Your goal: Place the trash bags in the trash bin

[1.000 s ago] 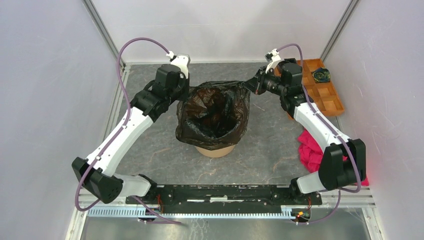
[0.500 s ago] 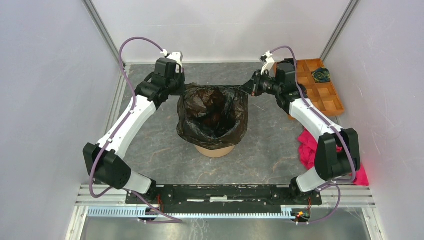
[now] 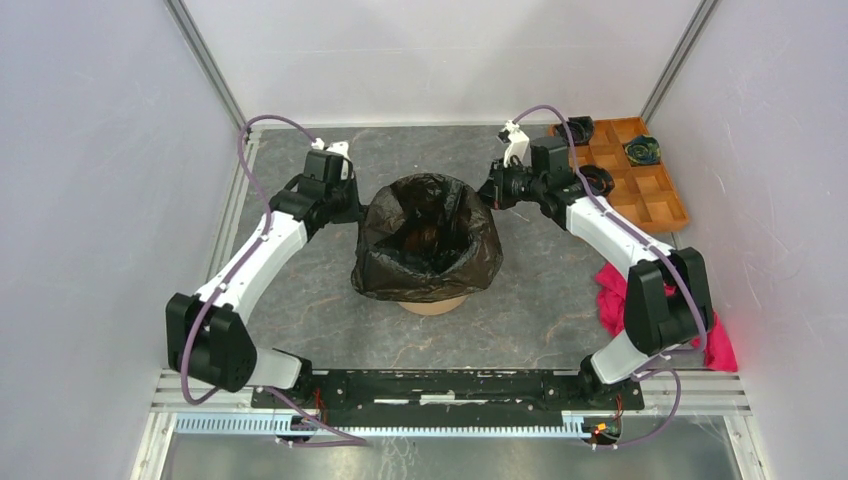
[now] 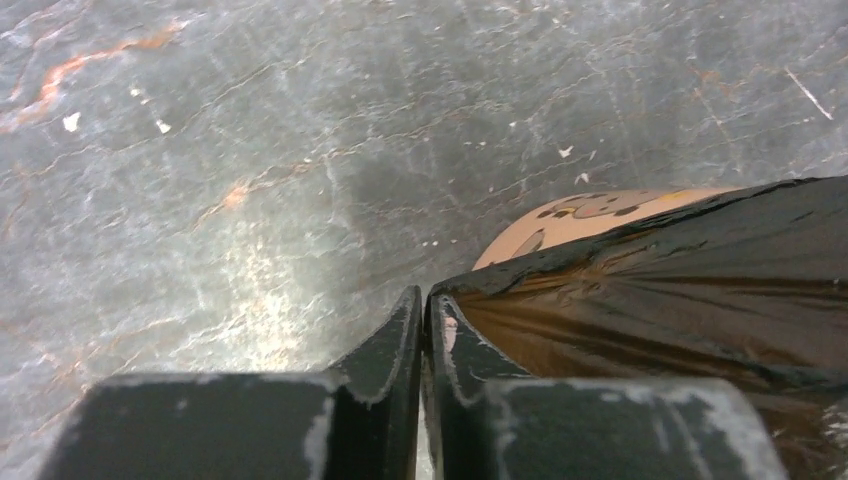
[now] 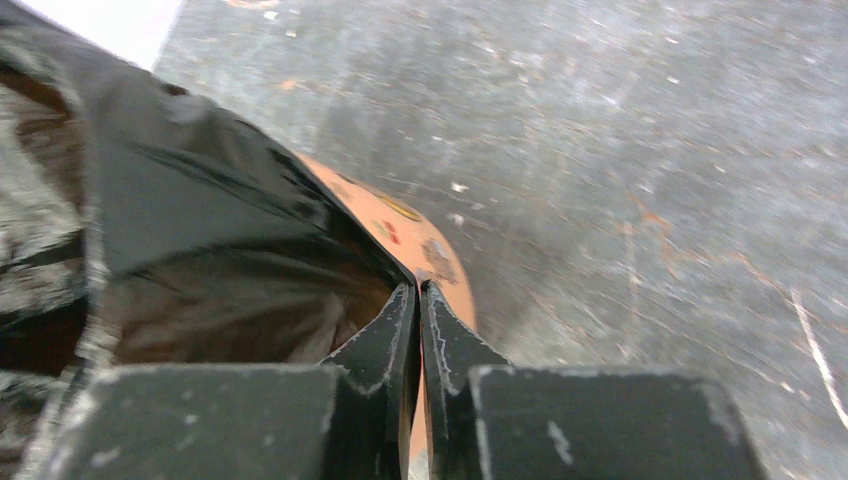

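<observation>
The black glossy trash bag (image 3: 427, 240) is draped over the orange trash bin (image 3: 432, 304), whose base shows under the film. The bag's mouth is spread open over the rim. My left gripper (image 3: 357, 208) sits at the bag's left side, low by the bin wall. In the left wrist view its jaws (image 4: 421, 297) are shut, with the bag's (image 4: 680, 270) taut edge running from their tip over the bin (image 4: 590, 215). My right gripper (image 3: 490, 192) is at the bag's right side. Its jaws (image 5: 417, 290) are shut on the bag's (image 5: 200, 220) edge beside the bin's rim (image 5: 420, 240).
An orange-brown compartment tray (image 3: 655, 205) stands at the back right and holds small black rolls (image 3: 642, 150). A pink-red cloth (image 3: 625, 300) lies at the right by my right arm's base. White walls and metal frame posts enclose the grey table (image 3: 540, 300).
Both grippers have come down and in toward the bin, drawing the bag's edges down over the rim. The corner that the right gripper held stretched outward now lies against the bin.
</observation>
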You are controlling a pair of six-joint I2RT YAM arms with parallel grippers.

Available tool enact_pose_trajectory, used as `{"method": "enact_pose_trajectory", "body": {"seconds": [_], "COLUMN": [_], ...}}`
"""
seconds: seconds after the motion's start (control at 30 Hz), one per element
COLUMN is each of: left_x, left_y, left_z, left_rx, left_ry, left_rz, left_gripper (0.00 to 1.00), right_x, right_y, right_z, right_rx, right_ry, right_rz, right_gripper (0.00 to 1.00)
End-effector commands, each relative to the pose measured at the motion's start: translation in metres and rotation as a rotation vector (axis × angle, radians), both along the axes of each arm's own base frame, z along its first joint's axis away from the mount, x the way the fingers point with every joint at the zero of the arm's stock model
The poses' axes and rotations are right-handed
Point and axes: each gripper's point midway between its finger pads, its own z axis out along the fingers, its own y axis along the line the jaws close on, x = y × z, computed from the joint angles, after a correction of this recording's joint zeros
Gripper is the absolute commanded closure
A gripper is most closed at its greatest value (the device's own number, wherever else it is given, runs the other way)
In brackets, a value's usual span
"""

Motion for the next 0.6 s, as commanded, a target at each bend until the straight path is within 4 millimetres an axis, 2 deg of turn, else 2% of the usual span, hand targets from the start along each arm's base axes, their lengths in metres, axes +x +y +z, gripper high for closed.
{"method": "enact_pose_trajectory", "body": {"seconds": [0.0, 0.1, 0.17, 0.2, 0.23, 0.27, 0.37, 0.57], "left_x": [-0.009, -0.022, -0.034, -0.042, -0.048, -0.058, -0.086, -0.134], "left_y": [0.028, 0.043, 0.051, 0.054, 0.056, 0.058, 0.053, 0.029], "left_z": [0.027, 0.045, 0.062, 0.073, 0.076, 0.084, 0.085, 0.068], "left_rx": [0.032, 0.058, 0.05, 0.033, 0.022, -0.002, -0.099, -0.357], "left_ry": [-0.079, -0.105, -0.142, -0.167, -0.168, -0.188, -0.186, -0.139], "left_rz": [0.114, 0.163, 0.203, 0.216, 0.227, 0.239, 0.237, 0.214], "left_gripper": [0.66, 0.5, 0.35, 0.27, 0.19, 0.15, 0.12, 0.13], "right_x": [0.004, 0.004, 0.001, -0.004, -0.009, -0.016, -0.043, -0.112], "right_y": [-0.028, -0.05, -0.07, -0.079, -0.086, -0.092, -0.099, -0.073], "right_z": [0.016, 0.033, 0.046, 0.053, 0.056, 0.059, 0.06, 0.049], "right_rx": [-0.131, -0.221, -0.279, -0.29, -0.294, -0.29, -0.234, -0.021], "right_ry": [-0.073, -0.108, -0.138, -0.153, -0.159, -0.166, -0.185, -0.187], "right_rz": [-0.083, -0.166, -0.245, -0.276, -0.299, -0.314, -0.31, -0.132], "right_gripper": [0.84, 0.66, 0.53, 0.47, 0.43, 0.38, 0.25, 0.1]}}
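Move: The trash bag hangs open over the trash bin between my hands, and each hand still pinches its rim. Its middle lies about 13 cm right of my left hand, 4 cm back and 6 cm down; from my right hand, about 11 cm left, 7 cm back and 6 cm down. The bin's body is beneath it. The wooden tray is some 34 cm right of my right hand, 9 cm farther out and 20 cm down, with a rolled black bag about 27 cm right and 8 cm out. I open both grippers wide, let go of the trash bag's rim and part my hands. My left hand draws back about 11 cm, rising and going left as its fingers tip up; my right hand slides right first, then lifts and pulls back, ending some 9 cm right of its start and turned about 15 degrees clockwise. ##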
